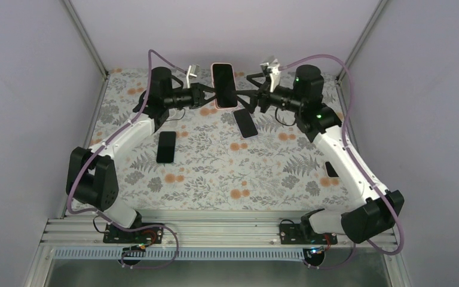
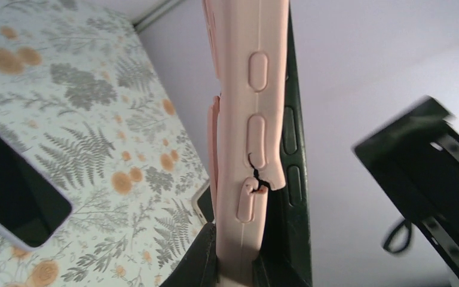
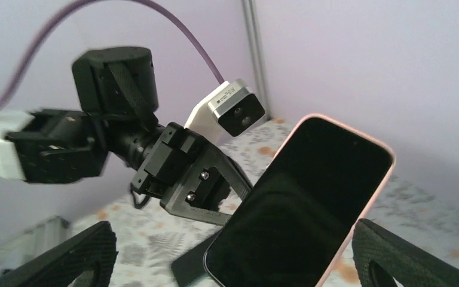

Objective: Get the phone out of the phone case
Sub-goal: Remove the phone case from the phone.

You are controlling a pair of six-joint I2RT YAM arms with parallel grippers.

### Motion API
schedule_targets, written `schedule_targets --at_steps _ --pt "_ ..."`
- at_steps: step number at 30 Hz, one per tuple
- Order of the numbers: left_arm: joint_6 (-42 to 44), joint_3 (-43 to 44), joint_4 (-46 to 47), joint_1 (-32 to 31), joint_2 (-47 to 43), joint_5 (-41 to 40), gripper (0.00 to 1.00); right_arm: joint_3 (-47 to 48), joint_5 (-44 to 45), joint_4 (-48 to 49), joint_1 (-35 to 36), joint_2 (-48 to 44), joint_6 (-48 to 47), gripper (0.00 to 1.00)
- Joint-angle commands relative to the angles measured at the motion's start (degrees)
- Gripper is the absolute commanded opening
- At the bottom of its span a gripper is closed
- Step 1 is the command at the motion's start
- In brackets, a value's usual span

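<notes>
The phone (image 1: 223, 86), with its dark screen, sits in a pink phone case (image 1: 214, 67) and is held upright in the air at the back of the table. My left gripper (image 1: 205, 94) is shut on the case's left edge. In the left wrist view its fingers (image 2: 200, 263) clamp the pink case (image 2: 245, 119), and the phone's dark side (image 2: 291, 149) stands slightly out of the case's split rim. My right gripper (image 1: 248, 98) is open just right of the phone. In the right wrist view its pads (image 3: 66, 257) stand wide on either side of the screen (image 3: 302, 203), touching nothing.
Two other dark phones lie on the floral cloth, one (image 1: 166, 146) left of centre and one (image 1: 245, 123) under the held phone. A small dark item (image 1: 331, 169) lies by the right arm. Walls and corner posts close off the back.
</notes>
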Motion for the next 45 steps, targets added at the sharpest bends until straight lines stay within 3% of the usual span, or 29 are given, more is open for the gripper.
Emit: schedule_targets --at_steps 1,5,17,35,45 --pt "-1.8 3.7 -4.3 0.3 0.8 -5.5 0.03 -0.8 20.3 -2.2 6.4 -1.4 -13.4 0.92" --pt "-3.2 3.8 -4.9 0.2 1.1 -6.2 0.02 -2.1 30.9 -1.5 12.4 -0.7 -20.3 0.82" --pt "-4.9 2.8 -2.9 0.3 0.6 -5.5 0.02 -6.2 52.1 4.5 24.3 3.5 -32.7 0.72" --pt "-9.6 0.3 3.2 0.2 -1.4 -2.5 0.02 -9.7 66.7 14.3 27.0 6.7 -44.6 0.65" --pt "-13.6 -1.0 7.8 0.1 -1.5 -0.2 0.03 -13.8 71.8 24.8 27.1 6.6 -54.9 0.51"
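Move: From the open right hand, the middle of the phone in its pink case is about 5 cm left, 4 cm ahead and 6 cm lower. The left hand already pinches the case's side wall; the phone's middle is some 4 cm to that hand's right, 2 cm ahead and 2 cm higher. On the table, a white-edged phone lies some 15 cm ahead, 3 cm right and 39 cm below the right hand, and a black phone roughly 20 cm left of the left hand, level fore and aft, 31 cm below. Down and leftward, then a little forward, the right hand swings in about 8 cm lower around the phone's lower end, turning some 65 degrees until its fingers point mostly forward; they narrow from wide open to about half, straddling that end. The left hand early dips 3 cm, eases 2 cm forward and tips slightly, then holds, keeping its pinch on the case wall. ##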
